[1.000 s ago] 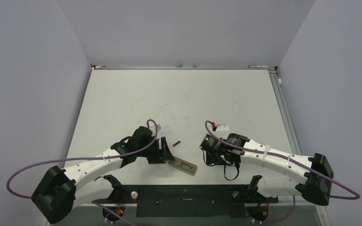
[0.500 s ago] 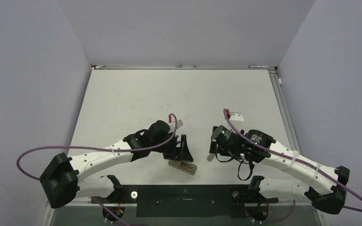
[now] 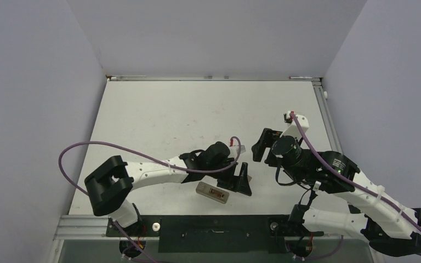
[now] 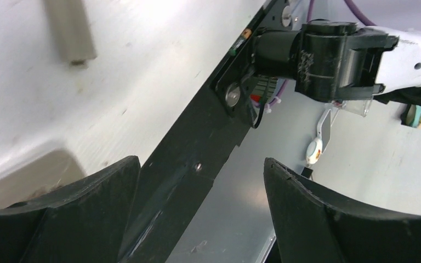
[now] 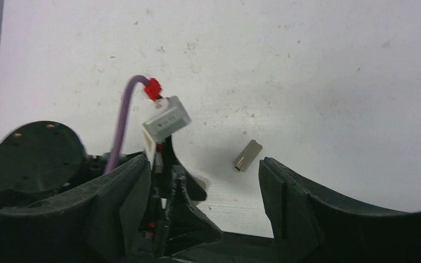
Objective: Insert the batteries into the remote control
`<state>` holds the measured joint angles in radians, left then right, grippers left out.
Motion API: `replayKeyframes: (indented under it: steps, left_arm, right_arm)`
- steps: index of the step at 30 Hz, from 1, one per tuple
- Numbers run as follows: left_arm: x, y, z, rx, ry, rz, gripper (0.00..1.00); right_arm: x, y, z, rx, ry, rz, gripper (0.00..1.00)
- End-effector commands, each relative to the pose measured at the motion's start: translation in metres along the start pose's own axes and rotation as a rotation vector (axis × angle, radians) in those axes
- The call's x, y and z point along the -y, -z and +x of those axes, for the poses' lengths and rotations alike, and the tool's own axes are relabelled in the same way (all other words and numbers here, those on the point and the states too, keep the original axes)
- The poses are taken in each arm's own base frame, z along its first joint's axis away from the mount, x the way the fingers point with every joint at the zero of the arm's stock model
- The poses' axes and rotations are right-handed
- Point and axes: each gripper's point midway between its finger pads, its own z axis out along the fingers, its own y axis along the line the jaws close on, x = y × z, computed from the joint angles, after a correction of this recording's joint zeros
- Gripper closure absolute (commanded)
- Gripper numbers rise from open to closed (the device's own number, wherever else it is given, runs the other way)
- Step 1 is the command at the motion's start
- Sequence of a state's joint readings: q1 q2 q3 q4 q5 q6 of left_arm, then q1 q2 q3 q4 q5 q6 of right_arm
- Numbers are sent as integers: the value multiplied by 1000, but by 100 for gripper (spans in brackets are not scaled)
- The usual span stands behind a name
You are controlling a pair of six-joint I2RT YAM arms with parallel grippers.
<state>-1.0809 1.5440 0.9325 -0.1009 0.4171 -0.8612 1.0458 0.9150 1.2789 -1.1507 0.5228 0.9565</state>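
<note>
The remote control (image 3: 212, 193) lies back up near the table's front edge, its battery recess showing; its beige corner (image 4: 30, 175) is just left of my left fingers. A short brownish-grey battery (image 5: 248, 155) lies on the table beside the left gripper and shows blurred as the battery (image 4: 71, 30) in the left wrist view. The purple-blue battery is hidden. My left gripper (image 3: 241, 183) (image 4: 200, 164) is low, just right of the remote, open and empty. My right gripper (image 3: 259, 147) (image 5: 203, 161) hangs above and behind it, open and empty.
A black mounting rail (image 3: 214, 227) (image 4: 197, 148) runs along the table's front edge, with the right arm's base (image 4: 334, 49) on it. The left wrist's purple cable and white connector (image 5: 166, 119) stand in front of my right gripper. Grey walls enclose the white table (image 3: 197, 109).
The left arm has swept right, past the remote to its right end. The right arm has risen and pulled back to the right. Both pairs of jaws have opened wider.
</note>
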Motion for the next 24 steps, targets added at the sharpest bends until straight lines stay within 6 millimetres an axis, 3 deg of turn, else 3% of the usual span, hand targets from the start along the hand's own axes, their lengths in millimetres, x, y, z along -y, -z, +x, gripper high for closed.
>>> replayKeyframes:
  steps: [1,5,13,18,24]
  left_arm:
    - [53,-23,-24,29,-56,193,20]
    - [76,-47,-31,0,-44,296,20]
    - [124,-100,-32,-109,-28,457,20]
    - [137,-130,-32,-159,-22,492,20]
    - [139,-161,-24,-208,-28,470,20]
  right_arm:
    - [-15,8,-40,126,3,-46,29]
    - [-27,14,-53,150,9,-90,28]
    - [-28,22,-52,139,31,-134,27]
    - [-29,25,-47,123,28,-168,27]
    - [-31,23,-41,104,34,-181,27]
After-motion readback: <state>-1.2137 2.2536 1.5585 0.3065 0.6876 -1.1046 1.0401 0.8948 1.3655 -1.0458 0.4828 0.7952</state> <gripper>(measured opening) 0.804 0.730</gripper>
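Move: The grey battery cover lies almost under the open left gripper: roughly 2 cm ahead, 2 cm to its right and 10 cm below. From that gripper, the remote lies about 11 cm left and 3 cm back, the blue battery about 14 cm left and 9 cm ahead, both near table height. From the raised right gripper, the cover is about 4 cm back, 5 cm left and 25 cm down. Sweep the left gripper about 19 cm to the right, nearly level, beyond the cover and away from the remote, passing under the lifted right gripper. Let its fingers swing up some 20 degrees towards level, turning clockwise as they go. Raise the empty right gripper another 5 cm, tipping its fingers slightly up; keep both grippers open. ##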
